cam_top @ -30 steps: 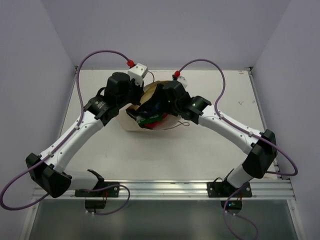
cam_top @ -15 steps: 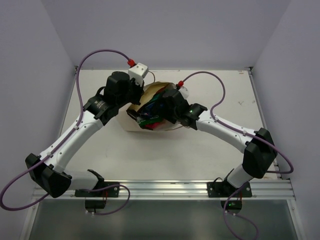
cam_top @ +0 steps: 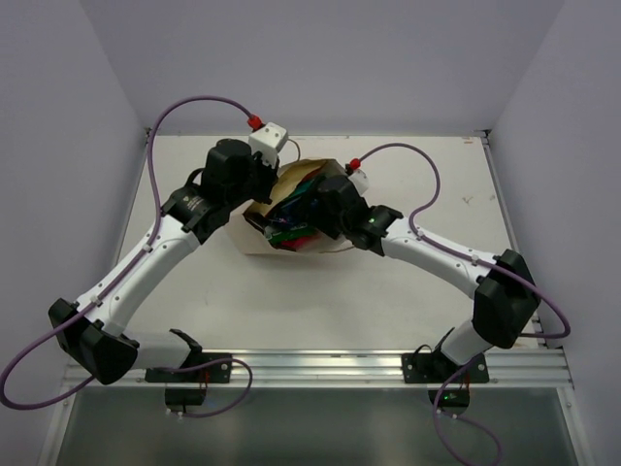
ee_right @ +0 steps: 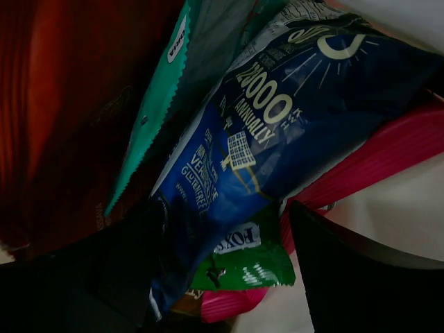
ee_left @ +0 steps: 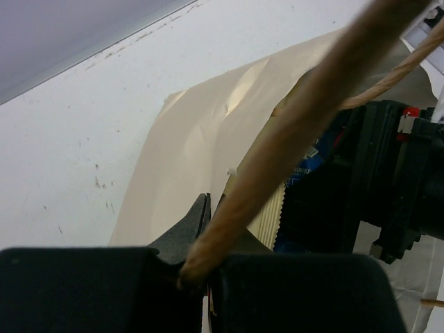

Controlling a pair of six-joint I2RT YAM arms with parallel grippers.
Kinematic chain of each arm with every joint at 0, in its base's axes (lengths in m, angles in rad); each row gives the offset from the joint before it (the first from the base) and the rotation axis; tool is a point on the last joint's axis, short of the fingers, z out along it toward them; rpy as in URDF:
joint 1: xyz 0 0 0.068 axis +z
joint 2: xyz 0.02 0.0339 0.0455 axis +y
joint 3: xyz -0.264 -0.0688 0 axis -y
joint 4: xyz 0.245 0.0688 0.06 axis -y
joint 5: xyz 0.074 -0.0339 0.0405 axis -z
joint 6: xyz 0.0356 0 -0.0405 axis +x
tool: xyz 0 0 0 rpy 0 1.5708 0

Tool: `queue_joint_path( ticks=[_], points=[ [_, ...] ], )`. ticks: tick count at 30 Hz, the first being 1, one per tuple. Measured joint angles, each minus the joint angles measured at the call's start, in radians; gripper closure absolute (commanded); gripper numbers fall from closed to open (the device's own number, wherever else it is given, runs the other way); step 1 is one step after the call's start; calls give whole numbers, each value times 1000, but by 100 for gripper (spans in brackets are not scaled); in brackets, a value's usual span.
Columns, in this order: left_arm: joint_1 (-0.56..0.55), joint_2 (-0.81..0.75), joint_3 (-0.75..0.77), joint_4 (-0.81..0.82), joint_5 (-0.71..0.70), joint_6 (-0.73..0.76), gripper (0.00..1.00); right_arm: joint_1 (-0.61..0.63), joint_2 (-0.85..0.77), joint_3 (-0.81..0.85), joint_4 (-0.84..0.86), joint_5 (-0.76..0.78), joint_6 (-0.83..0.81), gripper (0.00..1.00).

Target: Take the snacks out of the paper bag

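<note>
The cream paper bag (cam_top: 254, 236) stands upright mid-table, its mouth facing up. My left gripper (cam_top: 264, 190) is shut on its twisted handle (ee_left: 291, 132) beside the bag's wall (ee_left: 201, 146). My right gripper (cam_top: 307, 212) reaches into the mouth among the snacks. In the right wrist view its jaws (ee_right: 229, 243) stand open around the end of a blue packet (ee_right: 277, 118) and a green packet (ee_right: 250, 260). A pink bag (ee_right: 388, 156) lies under them. A teal packet (ee_right: 159, 97) and a dark brown pack (ee_right: 55, 104) sit to the left.
The right arm's black wrist (ee_left: 388, 173) fills the bag's mouth in the left wrist view. A loose loop handle (cam_top: 357, 240) lies on the white table (cam_top: 320, 291) right of the bag. Purple cables arch over both arms.
My right gripper has pushed down, deeper into the bag's mouth, and its jaws have narrowed a little. The left gripper and the bag have stayed put.
</note>
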Motion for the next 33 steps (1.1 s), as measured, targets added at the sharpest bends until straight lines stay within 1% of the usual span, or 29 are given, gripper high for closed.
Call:
queue_joint_path(
  ticks=[8, 13, 18, 21, 22, 23, 26, 27, 28, 29, 30, 33],
  points=[
    [0, -6, 0, -4, -7, 6, 100, 0, -76, 26, -42, 9, 31, 25],
    [0, -8, 0, -5, -15, 7, 100, 0, -50, 71, -44, 4, 49, 28],
    [0, -8, 0, -5, -21, 7, 100, 0, 0, 75, -49, -5, 73, 31],
    [0, -8, 0, -4, -22, 7, 100, 0, 16, 73, -56, -13, 85, 37],
    [0, -8, 0, -4, -22, 7, 100, 0, 18, 72, -57, -19, 89, 41],
    [0, -8, 0, -4, -22, 7, 100, 0, 20, 72, -57, -23, 92, 52],
    [0, -8, 0, -4, -24, 7, 100, 0, 26, 72, -56, -28, 92, 72],
    [0, -8, 0, -4, -26, 7, 100, 0, 27, 72, -56, -29, 90, 84],
    [0, -8, 0, -3, -28, 7, 100, 0, 29, 72, -56, -30, 88, 90],
    [0, -8, 0, -3, -31, 7, 100, 0, 29, 72, -56, -30, 82, 94],
    [0, -8, 0, -3, -35, 7, 100, 0, 29, 72, -56, -31, 73, 100],
    [0, -8, 0, -1, -51, 7, 100, 0, 14, 73, -61, -36, 38, 100]
  ],
)
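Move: The blue snack packet lies between and beyond the right hand's open fingers, its middle roughly 3 cm ahead, 1 cm right and 4 cm below. Around it in the bag, from the same hand: the teal packet some 5 cm ahead and 2 cm left, level in height; the red packet about 8 cm ahead, 0 cm to the side, level in height; the green packet 1 cm back, 4 cm left, 5 cm below. From the left hand, the blue packet is about 14 cm right, 2 cm ahead, 14 cm below. The blue packet's near end is what the right fingers close on: the hand first lifts about 5 cm inside the bag mouth, still open, then sinks some 4 cm back among the packets, edging 1 cm left, and shuts its fingers from wide open to nearly closed, pinching the packet's edge. The left hand keeps its pinch on the bag's left rim, almost still. ##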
